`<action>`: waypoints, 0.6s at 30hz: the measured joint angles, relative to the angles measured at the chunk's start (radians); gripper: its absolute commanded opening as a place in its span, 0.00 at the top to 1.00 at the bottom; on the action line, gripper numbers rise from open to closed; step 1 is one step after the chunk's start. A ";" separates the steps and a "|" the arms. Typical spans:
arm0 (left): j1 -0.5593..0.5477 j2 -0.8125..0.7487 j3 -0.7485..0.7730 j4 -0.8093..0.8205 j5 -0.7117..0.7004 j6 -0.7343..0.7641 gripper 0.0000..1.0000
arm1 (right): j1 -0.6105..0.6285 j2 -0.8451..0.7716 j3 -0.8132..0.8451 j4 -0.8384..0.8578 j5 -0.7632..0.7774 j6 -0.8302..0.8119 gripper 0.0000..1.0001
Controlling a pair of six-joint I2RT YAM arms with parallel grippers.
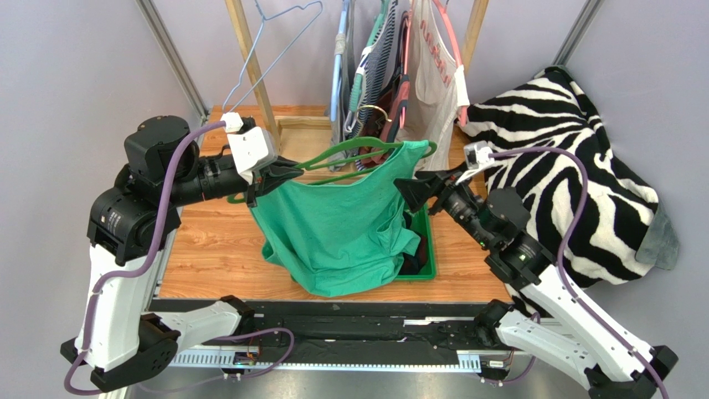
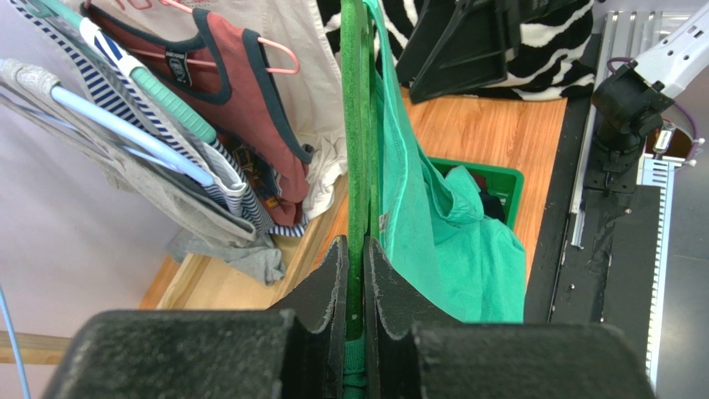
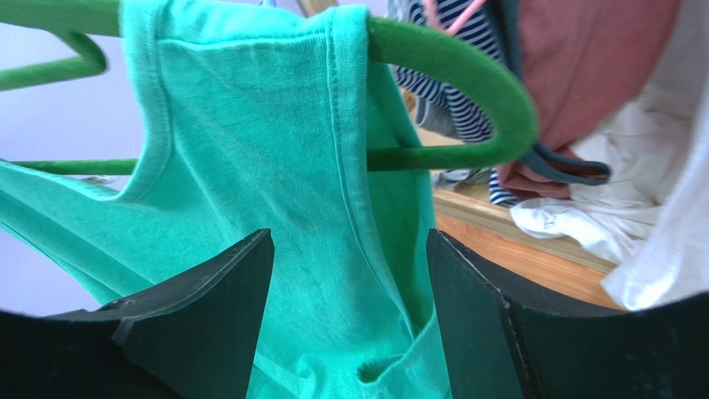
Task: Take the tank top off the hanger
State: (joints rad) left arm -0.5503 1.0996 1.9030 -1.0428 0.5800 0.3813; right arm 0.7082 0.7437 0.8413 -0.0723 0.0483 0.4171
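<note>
A green tank top (image 1: 341, 224) hangs from a green hanger (image 1: 366, 150) above the table. My left gripper (image 1: 270, 179) is shut on the hanger's left end; in the left wrist view the hanger (image 2: 356, 166) runs edge-on out from between the closed jaws (image 2: 356, 249), and the tank top (image 2: 433, 233) droops to its right. My right gripper (image 1: 416, 193) stands open at the top's right side. Seen from the right wrist, the tank top (image 3: 250, 166) fills the gap between the spread jaws (image 3: 349, 241) without being pinched, and its strap lies over the hanger's right end (image 3: 491, 91).
A green bin (image 1: 423, 249) sits on the wooden table (image 1: 208, 249) under the top's hem. A rack of hung clothes (image 1: 399, 66) and a bare wire hanger (image 1: 275, 41) stand behind. A zebra-striped blanket (image 1: 574, 166) lies at the right.
</note>
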 measured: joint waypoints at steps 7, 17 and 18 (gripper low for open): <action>0.000 -0.022 -0.025 0.008 0.007 -0.002 1.00 | 0.000 0.060 0.047 0.071 -0.071 0.032 0.50; 0.000 -0.035 -0.076 0.016 0.007 -0.001 1.00 | 0.000 0.080 0.082 0.119 -0.110 0.061 0.89; 0.000 -0.035 -0.076 0.016 0.006 -0.002 1.00 | 0.000 0.085 0.082 0.120 -0.110 0.063 0.94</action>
State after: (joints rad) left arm -0.5503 1.0645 1.8271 -1.0267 0.5865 0.3798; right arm 0.7082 0.8284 0.9234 0.0475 -0.0620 0.4797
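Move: From the right gripper, the green tank top's right shoulder strap is about 2 cm ahead, 3 cm to the left and 5 cm above. The green hanger's free tip pokes out some 5 cm to the right of the strap at its height. The tray sits roughly 9 cm back from the right gripper, 10 cm to its left and well below. From the left gripper, already holding the hanger, the strap is about 22 cm right, 3 cm ahead and slightly lower. Slide the right gripper a little to the left, then lift it about 5 cm to the strap just inside the hanger's free end, turning it some 10 degrees and closing the fingers all the way through until they pinch the green cloth. Keep the left gripper shut on the hanger, letting it sink by only 1 or 2 cm. ##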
